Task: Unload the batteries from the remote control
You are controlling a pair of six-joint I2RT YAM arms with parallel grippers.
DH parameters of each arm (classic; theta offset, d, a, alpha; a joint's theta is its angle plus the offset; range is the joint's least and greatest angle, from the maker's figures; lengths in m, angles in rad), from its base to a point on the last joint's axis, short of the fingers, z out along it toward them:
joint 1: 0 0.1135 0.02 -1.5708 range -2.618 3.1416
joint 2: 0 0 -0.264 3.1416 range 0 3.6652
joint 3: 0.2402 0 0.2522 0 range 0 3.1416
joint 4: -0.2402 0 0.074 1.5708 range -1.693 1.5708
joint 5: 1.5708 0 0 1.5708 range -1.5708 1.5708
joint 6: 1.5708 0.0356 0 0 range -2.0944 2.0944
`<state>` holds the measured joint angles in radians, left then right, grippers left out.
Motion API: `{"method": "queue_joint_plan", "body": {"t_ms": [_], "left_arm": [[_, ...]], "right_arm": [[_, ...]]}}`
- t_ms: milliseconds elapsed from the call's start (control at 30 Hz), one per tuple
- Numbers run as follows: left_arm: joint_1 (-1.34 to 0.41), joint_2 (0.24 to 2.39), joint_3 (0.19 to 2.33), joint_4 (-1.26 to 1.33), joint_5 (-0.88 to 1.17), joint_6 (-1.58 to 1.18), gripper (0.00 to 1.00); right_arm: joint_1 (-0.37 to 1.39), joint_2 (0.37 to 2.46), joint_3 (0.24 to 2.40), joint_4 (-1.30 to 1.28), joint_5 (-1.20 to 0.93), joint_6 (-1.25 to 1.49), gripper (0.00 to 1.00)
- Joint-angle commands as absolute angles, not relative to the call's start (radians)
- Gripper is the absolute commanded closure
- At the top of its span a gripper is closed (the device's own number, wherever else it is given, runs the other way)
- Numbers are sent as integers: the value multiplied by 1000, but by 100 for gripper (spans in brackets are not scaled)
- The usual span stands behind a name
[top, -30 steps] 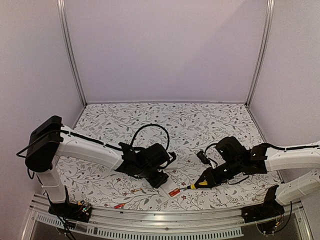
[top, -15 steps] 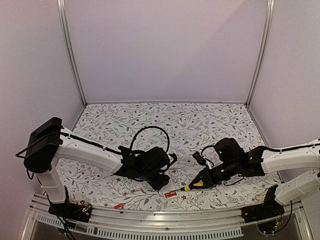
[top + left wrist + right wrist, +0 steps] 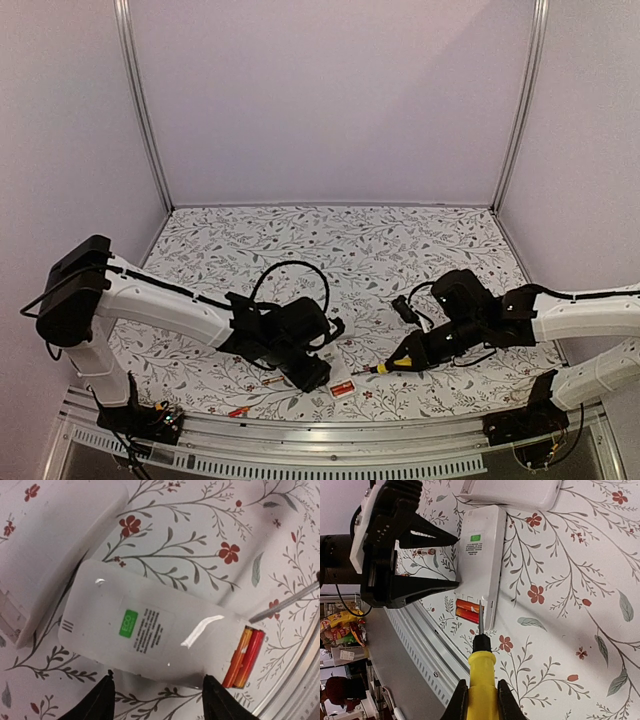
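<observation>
The white remote control (image 3: 150, 630) lies face down near the table's front edge, its battery bay open at one end. Two red-orange batteries (image 3: 245, 657) lie side by side in the bay (image 3: 467, 612). My left gripper (image 3: 160, 700) is open, its black fingertips beside the remote's long edge and not touching it. My right gripper (image 3: 480, 695) is shut on the yellow-handled screwdriver (image 3: 482, 665), whose metal tip is held just off the bay's corner. From above, the remote (image 3: 340, 386) lies between the left gripper (image 3: 315, 378) and the right gripper (image 3: 415, 352).
A second white casing (image 3: 55, 555) lies just beyond the remote. Two loose batteries lie near the front, one (image 3: 272, 380) on the floral cloth and one (image 3: 238, 411) by the metal front rail (image 3: 330, 435). Side and back walls enclose the table.
The left gripper has slid a little toward the front left and now sits beside the remote. The right gripper and screwdriver shifted left, then back slightly, the tip staying at the bay.
</observation>
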<state>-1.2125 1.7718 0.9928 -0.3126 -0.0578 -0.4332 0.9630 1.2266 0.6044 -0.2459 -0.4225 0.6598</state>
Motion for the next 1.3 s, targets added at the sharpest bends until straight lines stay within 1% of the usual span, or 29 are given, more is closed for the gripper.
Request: {"method": "queue_joint_plan", "body": {"t_ms": [0,133,200,333,433,533,600,700,833,967,1100,1267], "left_arm": [[-1189,1678,957,-433,70,-457,39],[-1117,1600,971,-461,133,-414,29],[-1077,1583,985,-459,170,-343,24],[-1057,1585,1010,-408,158,-89,21],[-1017,1655,1087,-405,186,-49,20],[-985,1744,1185,-461,240,-130,22],[-983,1754,1189,-458,235,-218,22],[-985,1717,1115,-385,250,-407,22],[-990,1646,992,-304,196,-662,22],[-1008,1640,941,-260,182,-837,21],[-1036,1697,943,-220,192,-923,21],[-1045,1774,992,-229,188,-936,20]], "right_arm": [[968,1155,623,-312,-310,667,100],[971,1144,623,-307,-303,679,100],[973,1142,621,-304,-289,681,100],[973,1132,623,-290,-261,685,100],[974,1135,637,-287,-231,702,100],[974,1137,644,-297,-167,727,100],[974,1136,651,-310,-115,734,100],[973,1135,656,-311,-54,729,100],[974,1144,644,-264,-52,722,100],[981,1134,623,-214,-49,723,100],[1002,1137,596,-154,-58,731,100],[1034,1150,577,-121,-39,736,100]]}}
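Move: The remote control lies face down just off the left hand, its middle about 3 cm to the right, 2 cm ahead and 1 cm lower. Its two remaining batteries sit some 6 cm right and 2 cm back, the white case roughly 9 cm ahead and 2 cm right, and a loose orange battery 9 cm left, level with it. From the right hand, which holds the screwdriver, the batteries are around 11 cm left, 2 cm back and 8 cm below. The remote's left long edge is left by the left hand, which opens wider, dips back-left, rises over 6 cm while swinging forward-right, then comes back left and down beside the remote's far half, turning some 25 degrees counter-clockwise. The right hand keeps the screwdriver and draws its tip away from the battery end, about 5 cm forward and slightly up, turning clockwise. ##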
